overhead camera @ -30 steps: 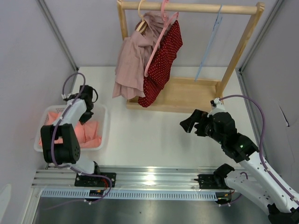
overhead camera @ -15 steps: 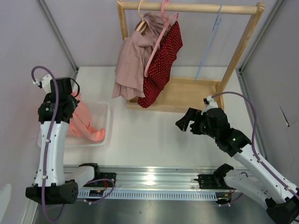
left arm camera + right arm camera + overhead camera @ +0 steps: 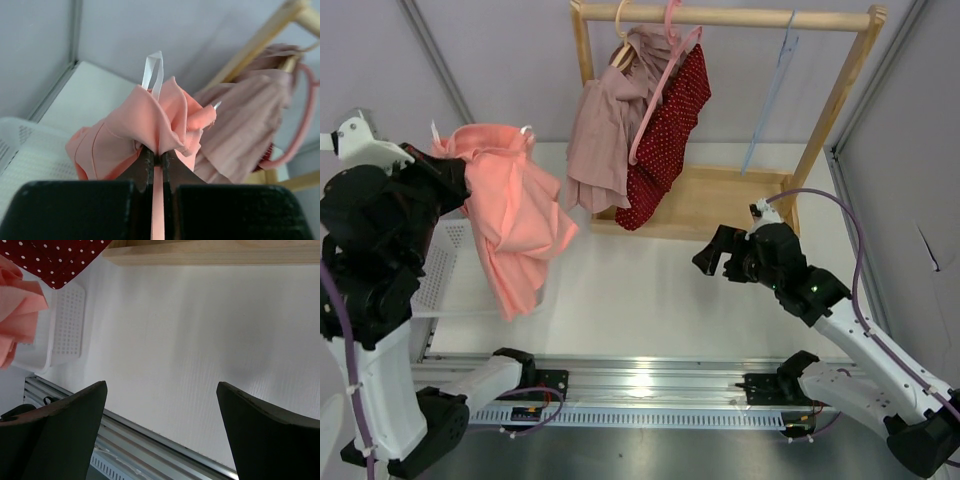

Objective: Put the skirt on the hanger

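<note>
The salmon-pink skirt (image 3: 510,215) hangs in the air at the left, above the white basket (image 3: 435,265). My left gripper (image 3: 455,165) is shut on its bunched top edge; in the left wrist view the fabric (image 3: 150,125) bulges out between the closed fingers, with a clear ribbon loop (image 3: 152,72) sticking up. The light-blue hanger (image 3: 770,90) hangs on the rail at the right. My right gripper (image 3: 712,258) is open and empty, low over the table in front of the rack base, well apart from the skirt.
A wooden rack (image 3: 720,20) stands at the back with a mauve-pink garment (image 3: 605,125) and a dark red dotted garment (image 3: 670,125) on a pink hanger (image 3: 665,70). Its wooden base (image 3: 720,205) lies behind my right gripper. Grey walls close both sides.
My left arm has risen high, lifting the skirt out of the basket until it hangs free. My right gripper has edged slightly left and back.
</note>
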{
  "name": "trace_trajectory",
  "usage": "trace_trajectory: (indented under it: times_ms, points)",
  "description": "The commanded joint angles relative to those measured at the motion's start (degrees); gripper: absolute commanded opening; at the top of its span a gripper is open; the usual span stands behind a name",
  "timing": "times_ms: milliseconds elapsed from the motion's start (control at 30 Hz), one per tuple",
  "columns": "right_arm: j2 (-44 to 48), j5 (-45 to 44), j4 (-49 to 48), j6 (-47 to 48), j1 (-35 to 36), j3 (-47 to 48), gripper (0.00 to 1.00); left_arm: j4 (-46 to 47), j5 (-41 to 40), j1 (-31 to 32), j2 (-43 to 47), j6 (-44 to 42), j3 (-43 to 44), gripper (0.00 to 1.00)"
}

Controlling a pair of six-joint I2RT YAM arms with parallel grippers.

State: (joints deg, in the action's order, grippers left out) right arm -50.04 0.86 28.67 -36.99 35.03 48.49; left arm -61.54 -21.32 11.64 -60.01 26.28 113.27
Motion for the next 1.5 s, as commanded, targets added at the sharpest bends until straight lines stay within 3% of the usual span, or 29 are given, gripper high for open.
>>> trace_trajectory:
  times_ms: [0, 200, 333, 500, 700, 833, 933, 1167, 1333, 1467]
  points:
    - [-0.3, -0.8, -0.7, 1.8, -0.2, 3.7, 0.99, 6.4, 10.6, 1.0, 2.1, -3.0, 2.2, 0.0]
    - [-0.4, -4.1, 1.8, 2.6, -0.4, 5.6, 1.0, 14.5, 32.8, 2.0, 5.9, -0.2, -2.2, 0.0]
    - [0.1, -4.8, 2.8, 2.8, -0.7, 5.9, 0.99, 19.0, 39.9, 2.4, 10.2, 4.2, -13.8, 0.0]
    - [0.4, -5.0, 3.5, 2.5, -0.6, 5.6, 1.0, 21.0, 41.7, 5.1, 13.2, 5.6, -26.0, 0.0]
    - [1.7, -5.5, 3.9, 1.8, -0.7, 4.7, 0.99, 25.8, 35.4, 17.6, 13.0, 7.5, -33.1, 0.0]
    - [2.1, -5.9, 4.3, 1.5, -0.7, 5.1, 1.0, 29.4, 24.9, 34.3, 7.8, 7.7, -33.1, 0.0]
    - [1.9, -5.8, 4.5, 1.3, -0.9, 6.3, 0.99, 33.0, 18.1, 41.1, 2.7, 8.9, -31.9, 0.0]
    - [1.2, -6.7, 6.8, 1.5, -1.5, 10.0, 0.99, 33.9, 11.9, 47.2, -5.8, 8.9, -24.8, 0.0]
    - [1.2, -6.3, 7.4, 1.5, -2.1, 9.7, 0.99, 33.0, 12.7, 47.2, -6.8, 7.6, -25.5, 0.0]
    - [1.7, -7.3, 7.6, 0.8, -2.2, 7.2, 0.99, 33.7, 18.2, 47.2, -5.3, 6.6, -34.0, 0.0]
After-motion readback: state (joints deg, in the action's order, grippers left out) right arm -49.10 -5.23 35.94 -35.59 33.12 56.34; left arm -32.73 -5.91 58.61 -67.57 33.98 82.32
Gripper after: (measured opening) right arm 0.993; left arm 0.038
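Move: The left gripper already holds the coral skirt by its waistband, high up; the open right gripper it goes to is some 42 cm to its right, about level forward and 28 cm lower. The emptied basket lies about 14 cm left, 2 cm ahead and 46 cm below; the dusty-pink shirt is 22 cm right and 22 cm ahead, the polka-dot skirt 32 cm right and 23 cm ahead, both roughly 20 cm lower. From the right gripper the coral skirt is about 35 cm left, level forward and 18 cm up. Bring the left gripper across to the right by about 32 cm, past the near side of the hanging clothes, rising slightly at first and then sinking to carry the skirt's free waist corner to the right gripper's jaws. Swing the wrist some 60 degrees clockwise on the way and keep the fingers shut. Hold the right gripper wide open, easing it up about 4 cm and a little right. ##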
